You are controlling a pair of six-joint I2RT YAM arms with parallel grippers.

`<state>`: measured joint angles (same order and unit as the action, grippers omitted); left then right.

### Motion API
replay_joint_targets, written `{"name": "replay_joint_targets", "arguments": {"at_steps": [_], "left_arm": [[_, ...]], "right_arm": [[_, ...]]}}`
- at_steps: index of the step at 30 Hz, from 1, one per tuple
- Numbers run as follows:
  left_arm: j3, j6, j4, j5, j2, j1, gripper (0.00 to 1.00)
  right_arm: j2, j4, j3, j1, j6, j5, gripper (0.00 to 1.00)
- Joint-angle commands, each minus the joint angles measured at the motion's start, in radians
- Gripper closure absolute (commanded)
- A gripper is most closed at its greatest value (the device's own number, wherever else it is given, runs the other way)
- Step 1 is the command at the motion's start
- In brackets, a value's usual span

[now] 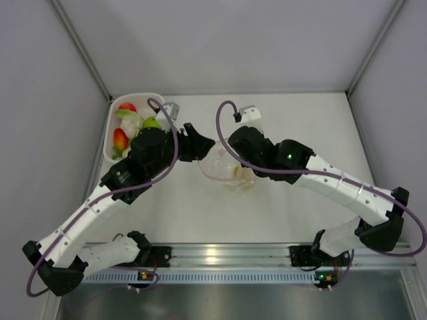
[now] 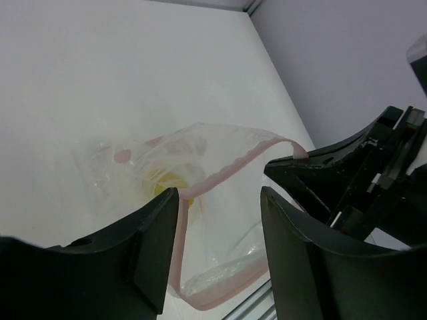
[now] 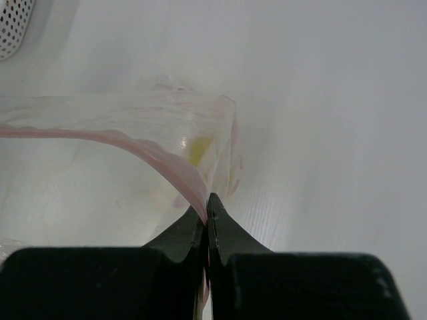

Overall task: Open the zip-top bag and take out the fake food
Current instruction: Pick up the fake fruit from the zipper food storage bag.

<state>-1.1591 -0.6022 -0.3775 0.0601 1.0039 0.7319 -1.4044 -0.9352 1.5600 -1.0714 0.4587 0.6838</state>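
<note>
The zip-top bag lies mid-table, mouth pulled open, its pinkish strip arching up. A yellow piece of fake food sits inside it and also shows in the right wrist view. My left gripper stands open at the bag's mouth, one side of the strip running along its left finger, nothing clamped. My right gripper is shut on the strip's far side and holds it up. From above, the left gripper and the right gripper meet over the bag. More fake food, red, green and white, lies in the basket.
A white perforated basket stands at the back left, close behind the left arm; its corner shows in the right wrist view. Grey walls close the table on three sides. A metal rail runs along the near edge.
</note>
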Motion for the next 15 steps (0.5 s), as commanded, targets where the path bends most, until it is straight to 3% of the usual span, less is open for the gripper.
{"name": "replay_joint_targets", "arguments": {"at_steps": [1, 6, 12, 15], "left_arm": [[-0.063, 0.001, 0.014, 0.0, -0.039, 0.003, 0.43], [-0.085, -0.028, 0.023, -0.108, -0.013, 0.006, 0.51], [-0.074, -0.048, 0.049, -0.109, 0.055, 0.066, 0.79], [-0.048, -0.05, 0.095, -0.115, 0.076, 0.096, 0.87]], "right_arm": [[-0.011, 0.065, 0.058, -0.001, 0.014, 0.008, 1.0], [-0.022, 0.096, 0.06, 0.008, 0.017, 0.005, 1.0], [-0.039, 0.134, 0.057, 0.025, 0.021, -0.019, 1.0], [-0.045, 0.148, 0.054, 0.036, 0.024, -0.044, 1.0]]}}
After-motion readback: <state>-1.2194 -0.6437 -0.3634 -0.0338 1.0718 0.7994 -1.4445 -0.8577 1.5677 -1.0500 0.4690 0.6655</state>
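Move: The yellow fruit lies in the bottom of the bag, about 7 cm to my left hand's right, some 4 cm ahead and 20 cm below. The bag's open mouth is closer, about 3 cm to the right, 2 cm back and 5 cm down. The rim end pinched in my right fingers is about 7 cm to the right, level front to back, 4 cm lower. From my right hand the fruit is about 5 cm ahead, 1 cm to the left and 17 cm below. I shut my half-open left fingers as I lift that hand about 3 cm and draw it back some 2 cm, then swing it about 4 cm to the right and dip again, over the bag's mouth towards my right fingertips, turning it some 10 degrees clockwise. My right hand keeps its pinch on the rim and eases about 1.5 cm forward and as much to the left. ##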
